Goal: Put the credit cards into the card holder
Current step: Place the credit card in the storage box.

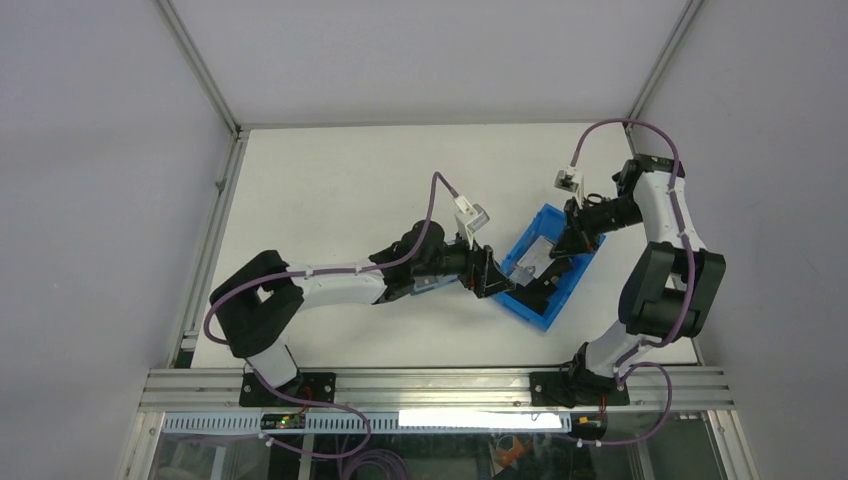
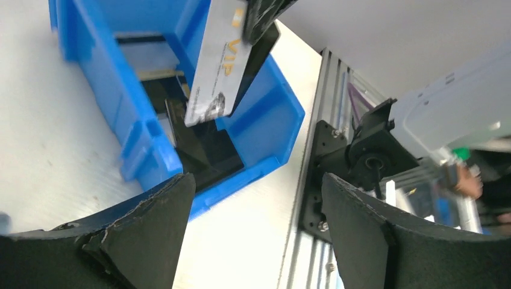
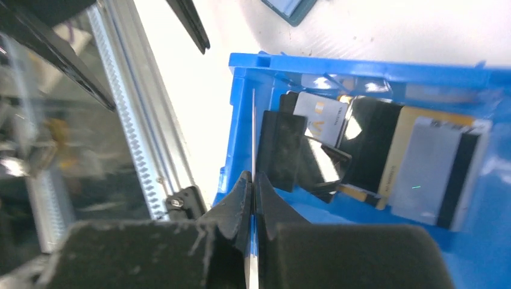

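My right gripper (image 3: pixel 253 177) is shut on a silver credit card (image 2: pixel 217 66) marked VIP and holds it on edge over the blue bin (image 1: pixel 530 308). In the right wrist view that card (image 3: pixel 253 120) shows only as a thin line. Several more credit cards lie in the bin, among them a black one (image 3: pixel 370 144) and a pale grey one (image 3: pixel 428 171). The teal card holder (image 3: pixel 289 8) lies on the table to the left of the bin, under the left arm. My left gripper (image 2: pixel 259 198) stands open and empty beside the bin's near corner.
The aluminium rail (image 2: pixel 313 198) at the table's front edge runs close to the bin and the right arm's base (image 2: pixel 367 156). White table (image 1: pixel 340 180) stretches left and behind the arms, with frame posts at its corners.
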Motion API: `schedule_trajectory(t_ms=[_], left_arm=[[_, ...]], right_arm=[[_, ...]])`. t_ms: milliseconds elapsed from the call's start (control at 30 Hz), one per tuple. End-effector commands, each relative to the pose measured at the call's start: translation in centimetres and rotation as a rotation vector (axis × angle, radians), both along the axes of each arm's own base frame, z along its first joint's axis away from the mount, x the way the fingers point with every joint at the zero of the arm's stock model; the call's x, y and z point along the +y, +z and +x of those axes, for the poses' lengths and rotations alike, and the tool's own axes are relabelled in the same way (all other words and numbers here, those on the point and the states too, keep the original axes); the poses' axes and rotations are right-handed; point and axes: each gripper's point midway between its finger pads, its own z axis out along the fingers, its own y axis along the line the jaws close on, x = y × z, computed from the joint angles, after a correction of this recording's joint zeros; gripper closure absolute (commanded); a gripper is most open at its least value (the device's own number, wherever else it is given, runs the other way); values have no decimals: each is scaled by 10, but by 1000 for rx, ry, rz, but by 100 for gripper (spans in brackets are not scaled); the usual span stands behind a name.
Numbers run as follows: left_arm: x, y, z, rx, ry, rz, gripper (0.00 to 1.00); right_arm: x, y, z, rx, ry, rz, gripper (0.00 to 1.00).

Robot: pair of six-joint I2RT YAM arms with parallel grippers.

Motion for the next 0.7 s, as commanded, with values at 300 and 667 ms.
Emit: schedule_trajectory(t_ms=[300, 667], left_arm=[[-29, 64, 17, -402, -182, -66, 37], [-46, 57, 35, -431, -175, -18, 50]], right_arm=[[23, 30, -35, -436, 393, 51, 100], [26, 28, -46, -452, 434, 41, 100]])
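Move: The credit card is pinched in the right gripper. Its middle lies about 7 cm right of the left hand, 4 cm ahead and nearly level; for that hand the storage box is centred some 12 cm right, 4 cm ahead and 13 cm down, the card holder roughly 13 cm left and 13 cm down, neither ahead nor back. From the right hand, the open left gripper is about 10 cm left, 4 cm back and 2 cm lower. Rightwards and slightly forward, the left hand travels about 4 cm towards the card, first rising some 5 cm and then sinking 3, rolling and narrowing its fingers to half open around the card's free end. The right hand keeps its pinch, eases a couple of centimetres left, back and up, and rolls some 35 degrees about its finger line, turning the card edge-on to the left gripper. ##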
